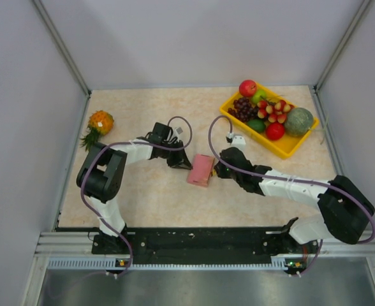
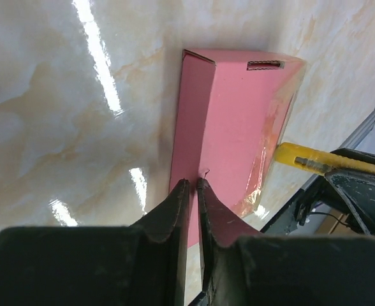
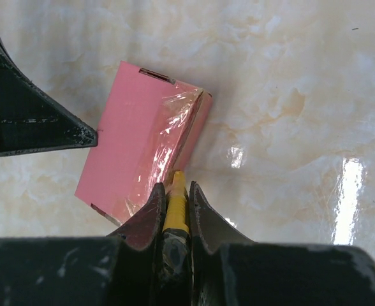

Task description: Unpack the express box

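Note:
The pink express box (image 1: 201,169) lies flat on the marble table between my two grippers. My left gripper (image 1: 186,164) is at its left edge. In the left wrist view its jaws (image 2: 192,182) are shut with only a thin slit between them, tips resting on the near edge of the box (image 2: 232,115). My right gripper (image 3: 175,186) is shut on a yellow utility knife (image 3: 176,207). The knife's tip touches the box (image 3: 127,146) at its edge, which is covered in clear tape (image 3: 168,127). The knife also shows in the left wrist view (image 2: 300,158).
A yellow fruit tray (image 1: 289,148) with grapes, apples and a melon stands at the back right. A small pineapple (image 1: 98,123) lies at the back left. Grey walls close in the table on three sides.

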Tool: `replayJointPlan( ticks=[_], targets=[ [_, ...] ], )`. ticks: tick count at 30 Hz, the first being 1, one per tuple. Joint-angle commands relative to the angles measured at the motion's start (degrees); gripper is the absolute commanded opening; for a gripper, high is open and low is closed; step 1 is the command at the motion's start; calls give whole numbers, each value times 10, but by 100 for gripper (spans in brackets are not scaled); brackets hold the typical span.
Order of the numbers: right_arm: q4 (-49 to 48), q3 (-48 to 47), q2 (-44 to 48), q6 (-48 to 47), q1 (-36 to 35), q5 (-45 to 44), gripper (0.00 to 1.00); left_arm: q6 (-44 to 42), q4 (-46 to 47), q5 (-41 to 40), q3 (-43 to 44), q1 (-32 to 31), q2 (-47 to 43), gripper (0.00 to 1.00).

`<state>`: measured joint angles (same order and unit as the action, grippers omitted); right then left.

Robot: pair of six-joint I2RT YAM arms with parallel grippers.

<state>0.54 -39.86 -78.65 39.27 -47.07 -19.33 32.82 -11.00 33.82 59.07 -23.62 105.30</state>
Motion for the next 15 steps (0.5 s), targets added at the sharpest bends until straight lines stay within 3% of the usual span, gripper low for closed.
replayJointPlan(
  ticks=[1, 8, 15],
  targets=[
    [-15, -23, 40, 10, 2, 25, 0, 6, -9, -15, -27, 18, 9, 13],
    [-6, -51, 65, -2, 2, 29, 0, 25, -3, 2, -39, 38, 19, 13],
    [-21, -66, 32, -23, 2, 41, 0, 30, 12, 23, -42, 45, 18, 13]
  ],
)
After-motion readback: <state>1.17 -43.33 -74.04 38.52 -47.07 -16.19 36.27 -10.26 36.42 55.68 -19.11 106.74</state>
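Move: Just off the right hand, which holds the yellow knife closed in its fingers, the express box's middle lies about 5 cm left, 3 cm ahead and 6 cm below. From the left hand, whose tips are at the box's left edge, the same middle is some 4 cm right, 1 cm back and 2 cm lower. The fruit tray's middle stands about 19 cm ahead and 18 cm right of the right hand; its grapes are 24 cm ahead, 9 cm right. Rising about 5 cm, with a drift of about 2 cm to the left, the right hand keeps its grip on the knife and takes the blade up and away from the box's taped right edge. Meanwhile the left hand, fingers nearly shut, goes some 2.5 cm left, then also sinks 2 cm, its tips going from the top left edge to low on the left side. ##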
